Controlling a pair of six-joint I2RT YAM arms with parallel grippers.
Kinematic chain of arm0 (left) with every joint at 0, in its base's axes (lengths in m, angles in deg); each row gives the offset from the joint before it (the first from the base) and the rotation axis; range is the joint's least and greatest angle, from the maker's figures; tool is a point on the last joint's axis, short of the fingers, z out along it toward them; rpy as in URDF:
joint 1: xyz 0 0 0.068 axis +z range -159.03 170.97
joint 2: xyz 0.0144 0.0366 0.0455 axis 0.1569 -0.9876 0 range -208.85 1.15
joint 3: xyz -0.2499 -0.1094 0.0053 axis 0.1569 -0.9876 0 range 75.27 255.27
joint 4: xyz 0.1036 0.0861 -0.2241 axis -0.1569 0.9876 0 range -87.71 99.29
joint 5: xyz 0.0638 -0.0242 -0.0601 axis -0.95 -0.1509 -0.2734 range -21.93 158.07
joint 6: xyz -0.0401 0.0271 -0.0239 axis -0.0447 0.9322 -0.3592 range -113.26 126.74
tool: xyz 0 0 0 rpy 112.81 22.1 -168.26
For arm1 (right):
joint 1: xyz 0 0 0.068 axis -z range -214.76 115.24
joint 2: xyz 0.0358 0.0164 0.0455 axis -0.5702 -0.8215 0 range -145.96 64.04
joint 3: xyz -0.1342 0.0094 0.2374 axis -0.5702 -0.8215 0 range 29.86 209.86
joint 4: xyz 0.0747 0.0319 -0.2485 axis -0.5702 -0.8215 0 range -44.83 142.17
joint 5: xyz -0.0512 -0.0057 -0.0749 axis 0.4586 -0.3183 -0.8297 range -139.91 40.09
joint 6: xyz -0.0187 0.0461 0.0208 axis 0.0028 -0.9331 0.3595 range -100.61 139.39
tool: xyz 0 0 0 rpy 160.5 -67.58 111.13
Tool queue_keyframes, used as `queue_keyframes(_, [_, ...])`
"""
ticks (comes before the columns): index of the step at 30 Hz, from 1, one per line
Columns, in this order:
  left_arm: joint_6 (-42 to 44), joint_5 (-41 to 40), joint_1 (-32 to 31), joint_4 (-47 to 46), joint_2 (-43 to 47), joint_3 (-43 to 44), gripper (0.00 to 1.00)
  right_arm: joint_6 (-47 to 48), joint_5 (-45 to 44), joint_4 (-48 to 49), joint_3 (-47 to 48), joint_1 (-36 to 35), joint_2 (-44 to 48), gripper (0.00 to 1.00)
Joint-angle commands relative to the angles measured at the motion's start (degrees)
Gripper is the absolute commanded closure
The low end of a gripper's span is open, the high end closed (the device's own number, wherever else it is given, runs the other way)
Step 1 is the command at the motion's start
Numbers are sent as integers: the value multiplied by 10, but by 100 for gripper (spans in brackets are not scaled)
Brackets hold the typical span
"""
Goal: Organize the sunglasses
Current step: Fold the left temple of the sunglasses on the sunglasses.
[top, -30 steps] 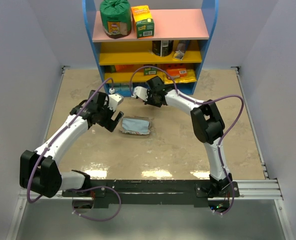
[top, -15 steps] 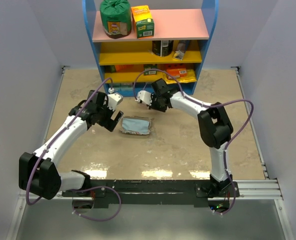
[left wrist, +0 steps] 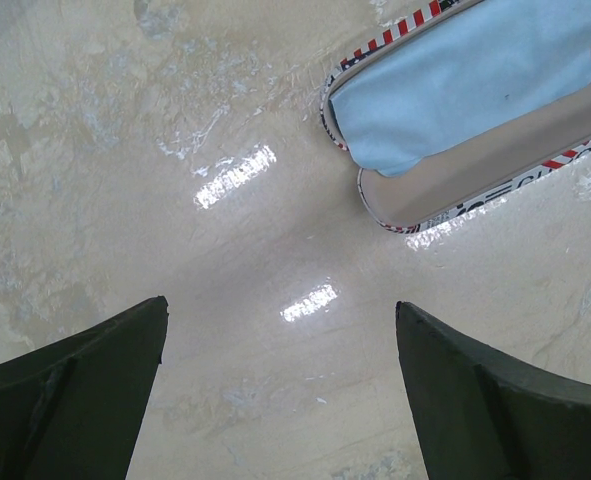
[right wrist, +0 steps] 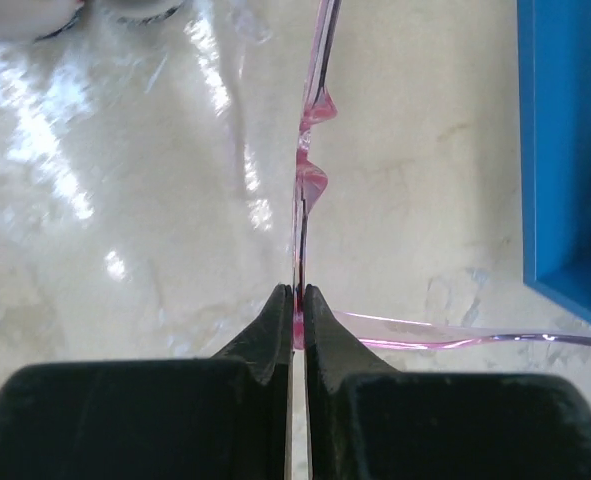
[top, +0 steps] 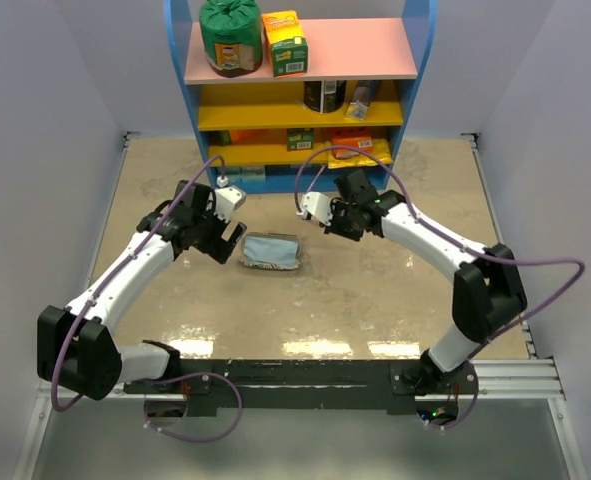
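Note:
My right gripper (right wrist: 296,292) is shut on the pink-tinted sunglasses (right wrist: 308,180), pinching the thin frame edge-on, with one arm (right wrist: 475,338) trailing to the right above the table. In the top view the right gripper (top: 347,222) is right of the pouch; the sunglasses are too small to make out there. The grey-white pouch (top: 269,262) lies mid-table with the light blue cloth (top: 271,248) on it; both show in the left wrist view, pouch (left wrist: 455,195) and cloth (left wrist: 465,80). My left gripper (top: 227,238) is open and empty just left of the pouch, also (left wrist: 280,340).
A blue shelf unit (top: 300,90) with pink and yellow shelves holding cans, boxes and packets stands at the back. Its blue bottom shelf (right wrist: 567,150) is close behind the right gripper. White walls enclose the table on both sides.
My right arm has swung right and toward the near side, away from the shelf, carrying the sunglasses. The left arm, pouch and cloth have not moved.

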Motion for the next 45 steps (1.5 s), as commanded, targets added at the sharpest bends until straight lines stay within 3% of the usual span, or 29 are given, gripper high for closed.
queue_keyframes(1, [-4, 17, 3, 1, 15, 21, 0, 0, 65, -46, -34, -1, 100, 100])
queue_keyframes(5, [-3, 32, 4, 7, 13, 32, 0, 14, 108, -70, -74, -20, 202, 100])
queue_keyframes(10, [13, 42, -5, 23, -21, 95, 0, 45, 168, -149, -71, -82, 261, 100])
queue_keyframes(23, [39, -113, -99, 21, -148, 229, 0, 81, 251, -193, -78, -106, 331, 100])
queue_keyframes(35, [38, -129, -233, 62, -175, 282, 0, 55, 200, -141, -84, -107, 325, 100])
queue_keyframes(45, [42, -167, -269, 75, -191, 268, 0, 10, 197, -70, -66, -106, 285, 100])
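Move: The sunglasses' left temple, sticking out from the pair my right hand already pinches by the right hinge, lies about 16 cm ahead and 17 cm to the right of my left hand, near its height; from my right hand it is some 11 cm ahead and 9 cm left. The open case with the blue cloth is roughly 10 cm right of my left hand, 2 cm ahead and 10 cm below. The shelf's front edge is about 22 cm ahead, 15 cm right and 6 cm below. I keep the sunglasses pinched in my right hand, pull back from the shelf about 18 cm while rising 10 cm, and swing them some 30 degrees counter-clockwise, then ease slightly forward and left. My left hand, still wide open, first goes forward, right and up, then sweeps right and somewhat back, about 14 cm to the right in all, closing in on the left temple. ##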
